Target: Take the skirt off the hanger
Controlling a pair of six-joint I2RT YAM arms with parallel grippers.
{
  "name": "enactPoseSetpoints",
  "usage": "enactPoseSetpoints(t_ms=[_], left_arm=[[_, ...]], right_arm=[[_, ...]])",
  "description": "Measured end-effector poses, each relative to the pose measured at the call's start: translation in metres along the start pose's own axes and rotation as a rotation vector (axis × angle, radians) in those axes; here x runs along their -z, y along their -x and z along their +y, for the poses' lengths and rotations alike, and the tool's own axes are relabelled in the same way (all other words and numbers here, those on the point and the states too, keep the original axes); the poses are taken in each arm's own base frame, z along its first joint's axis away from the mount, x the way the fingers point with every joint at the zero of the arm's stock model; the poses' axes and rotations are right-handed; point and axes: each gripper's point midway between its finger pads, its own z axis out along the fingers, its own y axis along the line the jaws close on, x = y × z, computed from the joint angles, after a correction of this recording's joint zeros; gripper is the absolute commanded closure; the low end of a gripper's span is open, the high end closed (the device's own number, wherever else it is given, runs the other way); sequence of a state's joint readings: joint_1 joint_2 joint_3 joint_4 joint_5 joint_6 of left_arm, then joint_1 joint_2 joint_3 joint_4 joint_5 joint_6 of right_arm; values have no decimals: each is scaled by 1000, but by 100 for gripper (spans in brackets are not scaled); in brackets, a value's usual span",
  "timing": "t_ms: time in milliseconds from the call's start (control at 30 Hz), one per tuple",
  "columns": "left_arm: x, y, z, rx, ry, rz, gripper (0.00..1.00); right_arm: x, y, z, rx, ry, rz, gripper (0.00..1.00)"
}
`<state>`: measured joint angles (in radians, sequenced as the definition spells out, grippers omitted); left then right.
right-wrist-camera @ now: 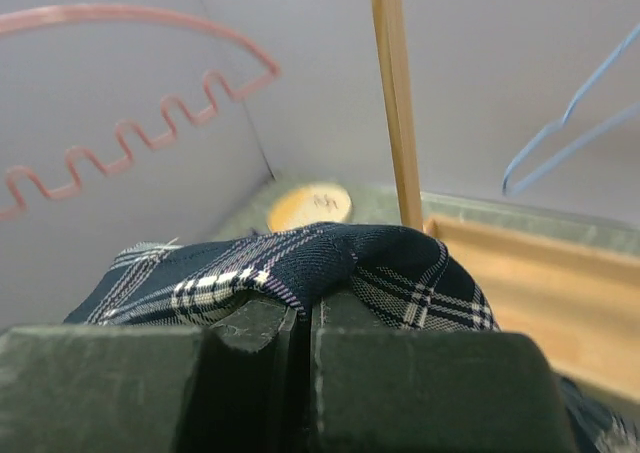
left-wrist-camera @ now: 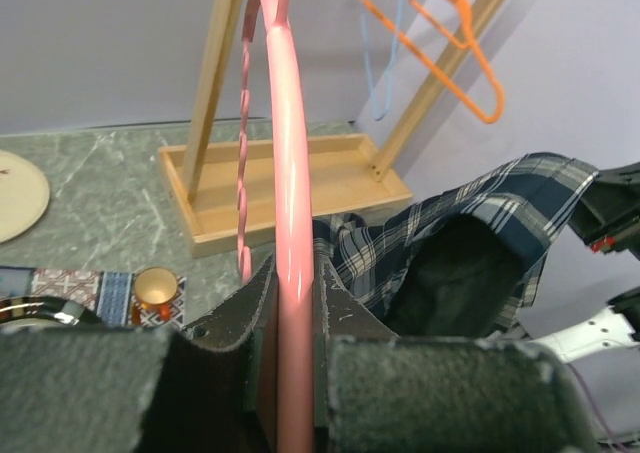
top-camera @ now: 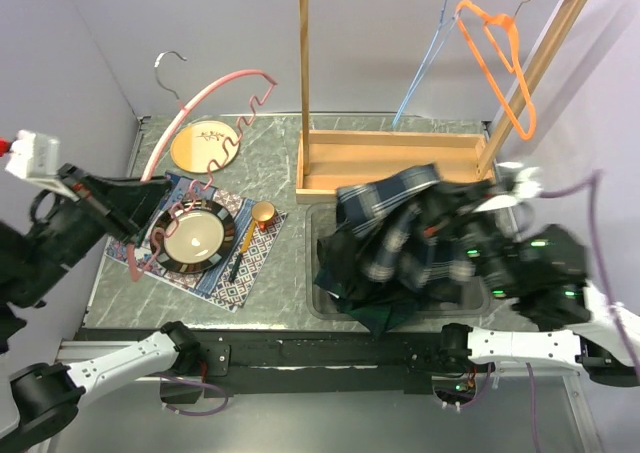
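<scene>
My left gripper point(top-camera: 133, 223) is shut on the pink hanger point(top-camera: 178, 123) and holds it bare above the table's left side. In the left wrist view the hanger's bar point(left-wrist-camera: 287, 173) runs up between the closed jaws of the gripper point(left-wrist-camera: 295, 278). The dark plaid skirt point(top-camera: 385, 238) is off the hanger and hangs bunched over the grey tray point(top-camera: 318, 308) at centre right. My right gripper point(top-camera: 452, 218) is shut on a fold of the skirt point(right-wrist-camera: 330, 253), its jaws point(right-wrist-camera: 305, 318) pinched together on the cloth. The skirt also shows in the left wrist view point(left-wrist-camera: 470, 238).
A wooden rack point(top-camera: 395, 158) stands at the back with an orange hanger point(top-camera: 500, 63) and a blue hanger point(top-camera: 425, 63) on its rail. A dark plate point(top-camera: 195, 235) on a patterned mat, a copper cup point(top-camera: 262, 213) and a tan plate point(top-camera: 205, 145) lie at left.
</scene>
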<state>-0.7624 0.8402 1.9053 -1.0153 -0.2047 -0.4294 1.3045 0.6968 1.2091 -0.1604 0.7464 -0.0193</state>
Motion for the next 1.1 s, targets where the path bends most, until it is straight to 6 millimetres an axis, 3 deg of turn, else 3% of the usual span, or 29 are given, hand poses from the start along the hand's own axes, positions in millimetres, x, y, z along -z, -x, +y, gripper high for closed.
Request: enactPoseSetpoints(t_ms=[200,400,533,633,667,700,900,1100], left_arm=[[-27,-15,5,-38,42,49,99],[-51,-20,6,-72,64,71,99],[-61,-18,7,-94,79,61,99],[-64,-17,9,-106,89,53,99],[-65,-17,10,-112,96,50,99],[-65,-16,11,-115,101,47,99],[-70,-16,18,-134,131,32,99],[-70,-15,20,-150,140,25,99]], right_arm=[[-11,-69,-7,6,-129,111,100],[-7,-190,-45,-79,-321,294,100],[19,-295,-61,-132,-427,524,100],[42,-339,-69,-152,-508,650,92],[46,-344,-71,-166,-534,665,86],[50,-345,-72,-188,-559,671,73],[63,-323,-71,-318,-621,669,41],[67,-262,-54,-398,-534,674,18]])
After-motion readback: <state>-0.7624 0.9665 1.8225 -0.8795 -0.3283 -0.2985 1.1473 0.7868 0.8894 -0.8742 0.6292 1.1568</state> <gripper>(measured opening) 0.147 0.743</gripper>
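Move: The right gripper already holds the plaid skirt, clear of the pink hanger. The tray with the green skirt, where it goes, is about 44 cm below, 6 cm to this hand's right and 2 cm ahead. The rack base stands some 32 cm ahead and 10 cm right, the small cup 17 cm ahead and 25 cm left. From the left hand, keeping the hanger, the rack base is about 33 cm ahead and 38 cm right, the green skirt 5 cm ahead and 36 cm right. Drop the right gripper fast, about 36 cm down with the plaid skirt onto the green skirt in the tray, tipping the fingers some 50 degrees downward on the way. Open them wide at the bottom, let go of the cloth and lift back up about 8 cm. Meanwhile carry the pink hanger in the shut left gripper about 7 cm forward and slightly right, towards the rack. ##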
